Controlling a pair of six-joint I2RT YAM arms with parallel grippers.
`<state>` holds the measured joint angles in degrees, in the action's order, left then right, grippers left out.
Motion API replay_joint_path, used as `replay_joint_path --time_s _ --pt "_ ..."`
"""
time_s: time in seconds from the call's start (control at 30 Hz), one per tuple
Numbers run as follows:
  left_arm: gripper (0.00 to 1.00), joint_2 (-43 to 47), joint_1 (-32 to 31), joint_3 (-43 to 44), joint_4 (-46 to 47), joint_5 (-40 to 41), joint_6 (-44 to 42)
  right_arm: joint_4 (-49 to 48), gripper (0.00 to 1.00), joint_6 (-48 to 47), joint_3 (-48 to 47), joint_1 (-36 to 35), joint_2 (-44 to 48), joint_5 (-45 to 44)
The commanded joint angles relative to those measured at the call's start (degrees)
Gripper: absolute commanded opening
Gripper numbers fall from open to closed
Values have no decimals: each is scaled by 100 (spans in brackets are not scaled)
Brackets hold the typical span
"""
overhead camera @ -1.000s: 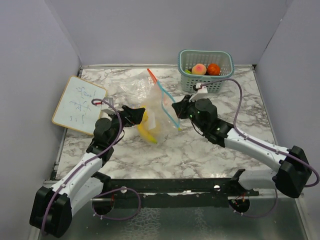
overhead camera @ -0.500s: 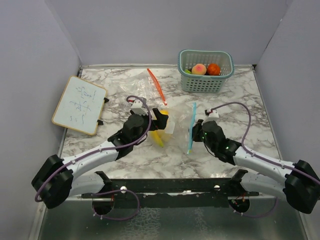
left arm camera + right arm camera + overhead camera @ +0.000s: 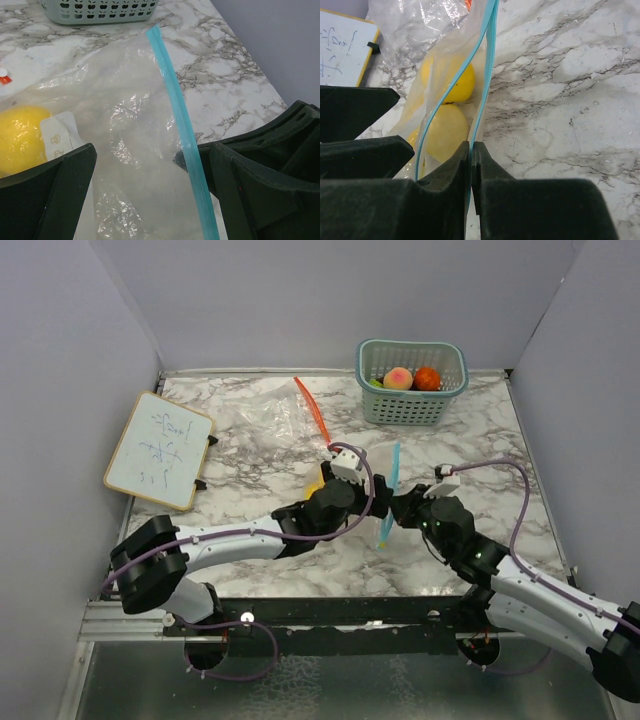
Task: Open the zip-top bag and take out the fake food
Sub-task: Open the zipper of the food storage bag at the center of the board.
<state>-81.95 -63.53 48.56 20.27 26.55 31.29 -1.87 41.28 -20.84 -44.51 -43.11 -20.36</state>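
The clear zip-top bag (image 3: pixel 135 130) lies mid-table, its blue zip strip (image 3: pixel 391 485) standing up. My right gripper (image 3: pixel 471 150) is shut on that blue edge, which runs between its pads. Through the mouth I see fake food inside: a yellow lemon (image 3: pixel 447 80) and another yellow piece (image 3: pixel 445 132). My left gripper (image 3: pixel 155 195) is open, its fingers (image 3: pixel 45 200) wide on either side of the bag's film and blue strip, touching nothing. In the top view the left gripper (image 3: pixel 378 488) and right gripper (image 3: pixel 400 508) sit almost together at the bag.
A teal mesh basket (image 3: pixel 410 410) at the back right holds a peach (image 3: pixel 398 378) and an orange (image 3: pixel 427 378). A second bag's orange-red strip (image 3: pixel 312 410) lies toward the back. A whiteboard (image 3: pixel 158 450) rests at the left edge. Walls close three sides.
My left arm has swung right across the bag to the blue strip. My right gripper has drawn the blue edge toward the near right, stretching the bag out.
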Motion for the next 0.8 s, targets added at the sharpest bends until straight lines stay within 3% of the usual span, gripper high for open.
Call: replay_joint_path --time_s 0.0,0.2,0.33,0.43,0.5,0.53,0.6,0.63,0.77 --pt "99 -218 -195 280 34 345 -295 79 8 101 -7 -12 -108 -166" --pt "98 -661 -415 857 -613 784 -697 -41 9 145 45 -9 -116 -99" --pt "86 -812 -465 937 -689 826 -770 42 9 109 10 -14 -60 -146" --pt "68 -901 -462 975 -736 825 -756 92 9 109 19 -9 -13 -173" --pt "51 -940 -459 1008 -808 826 -755 135 9 117 19 -13 38 -214" --pt "39 -958 -456 1030 -836 822 -771 169 9 117 30 -14 68 -246" --pt "5 -956 -461 1050 -905 864 -797 232 9 104 38 -7 115 -361" --pt "0 -936 -459 1053 -947 920 -801 297 9 100 41 -13 123 -439" --pt "0 -719 -426 1011 -992 1067 -933 919 9 150 -43 -10 103 -933"
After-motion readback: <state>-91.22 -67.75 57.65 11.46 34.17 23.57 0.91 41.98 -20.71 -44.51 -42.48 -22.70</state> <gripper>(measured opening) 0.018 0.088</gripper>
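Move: The left hand is wide open, with the left lip of the bag's blue zipper about 3 cm to its right, 1 cm ahead and 3 cm below. The right lip, held in the right fingers, is some 6 cm to its right, 2 cm back and 6 cm lower; the yellow fake food lies roughly 8 cm ahead, 8 cm left and 13 cm down. From the right hand, the left lip is about 3 cm ahead, 4 cm left and 3 cm up. The left hand eases about 2.5 cm to the right with its fingers spread to take in the loose left lip, then sinks some 3 cm, its left side rolling up by about 15 degrees, while the fingers shut fully and pinch the blue strip. The right hand, its fingers still shut on the opposite lip, holds that side nearly in place just beside the left fingertips, dipping only about 1 cm. ##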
